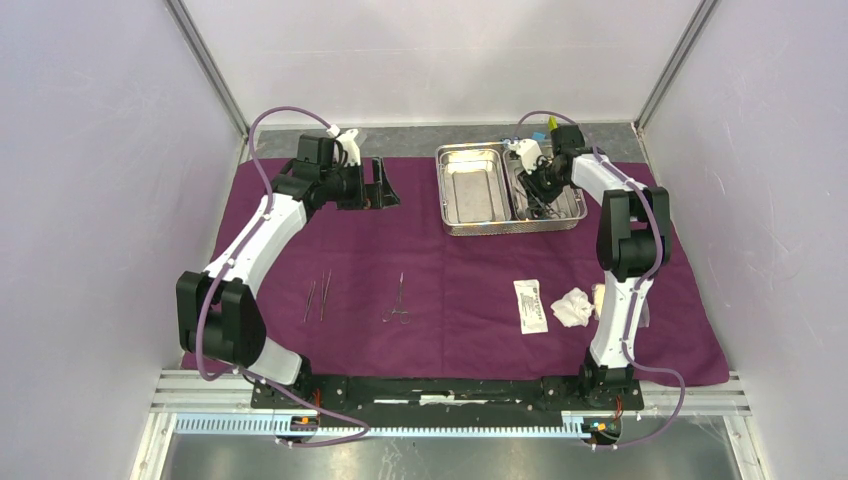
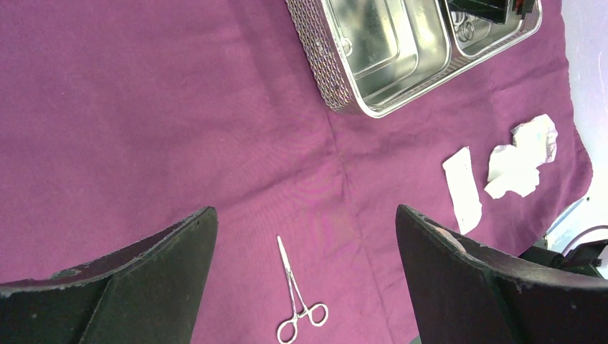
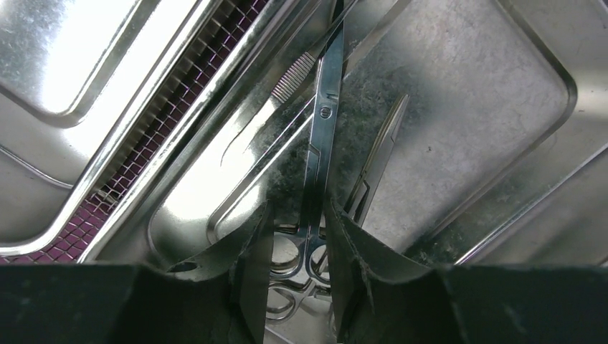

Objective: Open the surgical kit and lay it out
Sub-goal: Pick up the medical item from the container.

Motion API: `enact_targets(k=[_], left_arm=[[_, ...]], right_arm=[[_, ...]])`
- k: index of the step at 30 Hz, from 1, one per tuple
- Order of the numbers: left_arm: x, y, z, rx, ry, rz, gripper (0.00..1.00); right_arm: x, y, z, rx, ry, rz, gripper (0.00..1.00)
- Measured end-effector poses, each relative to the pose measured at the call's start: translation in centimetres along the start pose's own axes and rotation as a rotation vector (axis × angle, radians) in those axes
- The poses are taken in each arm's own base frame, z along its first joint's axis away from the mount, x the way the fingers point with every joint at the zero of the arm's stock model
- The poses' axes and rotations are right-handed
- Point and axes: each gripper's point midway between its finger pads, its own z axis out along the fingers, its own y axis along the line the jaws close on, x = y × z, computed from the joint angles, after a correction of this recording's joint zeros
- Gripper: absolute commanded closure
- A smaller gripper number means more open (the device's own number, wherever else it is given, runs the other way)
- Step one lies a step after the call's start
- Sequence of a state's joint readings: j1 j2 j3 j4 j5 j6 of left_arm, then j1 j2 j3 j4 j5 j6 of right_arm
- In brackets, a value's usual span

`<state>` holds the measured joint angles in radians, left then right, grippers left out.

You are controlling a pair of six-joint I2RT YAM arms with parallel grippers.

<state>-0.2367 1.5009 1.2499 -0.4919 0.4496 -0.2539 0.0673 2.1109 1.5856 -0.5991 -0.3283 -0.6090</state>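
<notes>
The plum-purple cloth [image 1: 460, 280] lies spread over the table. On its far right stands the steel tray [image 1: 441, 190]. My right gripper [image 1: 535, 195] reaches down into the tray's right compartment. There its fingers straddle the ring handles of steel scissors [image 3: 323, 122], which lie flat among other slim instruments [image 3: 380, 150]. The rings fill the gap in the right gripper [image 3: 297, 215], and whether the pads press on them does not show. My left gripper [image 1: 385, 190] hovers wide open over the far left cloth, holding nothing. A clamp [image 2: 297, 294] lies on the cloth below the left gripper [image 2: 307, 215].
Two slim instruments [image 1: 317, 297] lie side by side on the near left cloth, with the clamp [image 1: 399, 300] to their right. A white packet [image 1: 531, 306] and crumpled gauze [image 1: 573, 307] rest by the right arm's base. A yellow-green block [image 1: 552, 126] sits behind the tray.
</notes>
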Motion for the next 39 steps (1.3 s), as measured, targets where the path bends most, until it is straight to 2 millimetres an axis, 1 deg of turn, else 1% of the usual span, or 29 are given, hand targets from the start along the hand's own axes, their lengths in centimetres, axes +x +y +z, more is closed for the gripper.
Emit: enact_targets(k=[9,12,20,27,39], left_arm=[[0.0,0.1,0.1,0.000,0.002,-0.002,0.00],[0.0,0.2,0.1,-0.002,0.003,-0.003,0.00],[-0.2,0.4,0.5,-0.005,0.011,-0.011,0.00],[-0.4,0.3,0.5,-0.001,0.009,-0.009,0.00],[-0.3,0.5,0.8,-0.002,0.017,-0.011,0.00]], right_arm=[[-0.3,-0.4,0.2,0.002,-0.005,-0.009,0.96],[-0.3,-0.4,0.1,0.000,-0.009,-0.003,1.00],[-0.7,-0.4,-0.3,0.007,-0.021,0.018,1.00],[-2.5,-1.1,-2.3,0.063,-0.070,0.035,1.00],[-2.6,-2.7,-3.1,0.131,-0.079,0.079,1.00]])
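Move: Lying in the tray's right compartment, the scissors (the medical item) already have their ring end between the right hand's parted fingers; their middle is about 4 cm ahead, 3 cm left and 1 cm below. The tweezers' middle is roughly 5 cm ahead and 5 cm left, the needle holder's 3 cm ahead and 1 cm right, both just below. From the left hand the scissors lie about 30 cm right, 3 cm ahead and 16 cm below. Closing its fingers on the scissors' shank just in front of the rings, the right hand first creeps about half a centimetre forward, then keeps its pinch and lifts them some 4 cm up off the tray floor. It carries on forward about 2 cm in all, drifting right near the end and turning slightly clockwise. ##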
